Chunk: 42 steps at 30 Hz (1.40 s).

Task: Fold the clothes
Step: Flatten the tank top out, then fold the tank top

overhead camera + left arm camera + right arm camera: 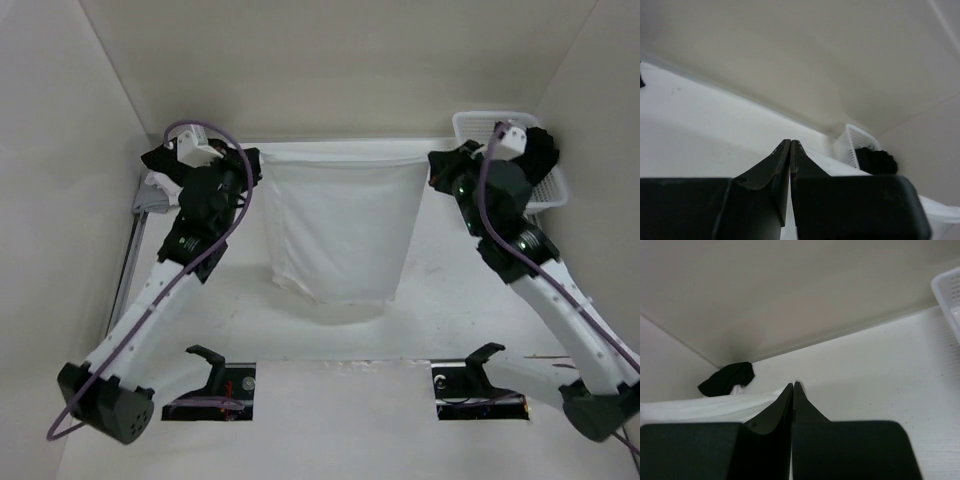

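Observation:
The clothes [340, 225], a white tank top, hang spread out above the back of the table, stretched between both grippers. My left gripper [256, 166] is shut on the top left corner, and my right gripper [432, 166] is shut on the top right corner. The lower edge droops toward the table. In the left wrist view the left gripper [790, 143] has its jaws pressed together, with the taut white clothes [840, 161] running off to the right. In the right wrist view the right gripper [793, 385] is likewise closed, and the clothes [705, 408] stretch away to the left.
A white plastic basket [478, 123] with dark fabric in it stands at the back right, behind the right arm. A black-and-white pile of garments [727, 377] lies in the back left corner. A metal rail [133, 245] runs along the left wall. Walls enclose three sides.

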{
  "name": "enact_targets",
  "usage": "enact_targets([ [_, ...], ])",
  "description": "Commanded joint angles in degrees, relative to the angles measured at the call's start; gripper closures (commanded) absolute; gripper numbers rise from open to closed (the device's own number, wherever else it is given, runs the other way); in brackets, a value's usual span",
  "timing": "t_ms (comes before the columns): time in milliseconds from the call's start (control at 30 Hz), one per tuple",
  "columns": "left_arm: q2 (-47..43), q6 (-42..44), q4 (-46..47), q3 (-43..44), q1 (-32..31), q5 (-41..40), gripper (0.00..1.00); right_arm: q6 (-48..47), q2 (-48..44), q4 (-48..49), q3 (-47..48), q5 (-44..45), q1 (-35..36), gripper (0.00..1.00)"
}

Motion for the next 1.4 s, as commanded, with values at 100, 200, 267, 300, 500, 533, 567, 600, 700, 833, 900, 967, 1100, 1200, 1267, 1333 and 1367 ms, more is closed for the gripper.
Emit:
enact_targets([
  [100,13.5,-5.1,3.5,12.4,11.8,10.4,0.97,2.4,14.2,6.2,14.0,-18.2,-10.2,1.0],
  [200,17.6,-6.9,3.3,18.8,14.7,15.3,0.97,1.3,17.5,3.4,22.4,-19.0,-11.7,1.0],
  [267,18.1,-7.7,3.4,20.8,15.7,17.0,0.97,0.8,17.9,2.6,25.6,-19.2,-11.8,1.0],
  [300,17.8,-7.7,3.6,21.2,16.0,17.3,0.97,0.5,17.6,2.5,26.2,-19.4,-11.8,1.0],
  [500,13.5,-6.6,5.2,14.0,15.4,17.2,0.97,1.2,12.6,2.9,16.3,-18.7,-11.5,1.0],
  [533,12.9,-6.6,6.1,11.5,15.1,16.9,0.97,2.0,11.5,3.3,13.1,-18.4,-11.4,1.0],
  [567,12.4,-6.9,7.1,8.7,14.5,16.8,0.97,2.7,10.4,3.9,9.5,-18.3,-11.2,1.0],
  [600,11.7,-7.3,8.2,5.8,14.0,16.8,0.97,3.4,9.0,4.7,5.7,-18.1,-11.0,1.0],
  [700,9.5,-8.3,11.8,-4.6,12.2,16.1,0.97,7.1,4.6,7.5,-7.0,-17.9,-10.3,1.0],
  [833,4.9,-10.2,16.4,-22.6,11.7,15.9,0.97,10.2,0.1,10.8,-23.2,-17.8,-7.4,1.0],
  [900,0.7,-11.0,17.0,-32.2,12.3,16.1,0.97,12.3,-2.2,10.9,-30.4,-17.8,-4.9,1.0],
  [967,-4.8,-11.3,16.0,-40.4,12.6,16.8,0.97,14.4,-5.3,10.5,-37.6,-17.3,-1.6,1.0],
  [1100,-18.8,-12.7,4.6,-48.6,13.4,17.9,0.97,21.6,-13.1,4.9,-48.2,-17.0,5.7,1.0],
  [1200,-27.9,-14.1,-6.5,-49.7,12.3,17.8,0.97,28.6,-19.8,-0.3,-51.2,-17.8,12.4,1.0],
  [1267,-31.5,-15.1,-12.3,-49.5,11.5,17.1,0.97,31.1,-21.4,-3.3,-50.5,-16.6,17.2,1.0],
  [1333,-33.3,-15.6,-16.4,-48.7,11.3,16.4,0.97,31.9,-20.9,-7.1,-49.1,-15.8,19.4,1.0],
  [1367,-33.7,-15.6,-17.7,-48.3,11.2,15.9,0.97,31.9,-20.2,-8.0,-48.6,-15.6,20.1,1.0],
])
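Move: Both hands hold the tank top's lower edge stretched between them, its body hanging down and back towards the robot. The bare table where it will be laid centres some 6 cm back, 14 cm right and 36 cm below the left hand, and 3 cm back, 21 cm left and 38 cm below the right. The black cloth pile lies about 19 cm ahead and 19 cm left of the left hand; the white basket about 20 cm ahead and 19 cm right of the right hand. Forward first, about 10 cm together, both hands swing the held tank top out, then lift slightly while starting back and sweep steeply down some 35–40 cm and 20–25 cm back towards the robot. The fingers stay shut on the edge and tip about 30–40 degrees downward; the right hand also turns counter-clockwise. ##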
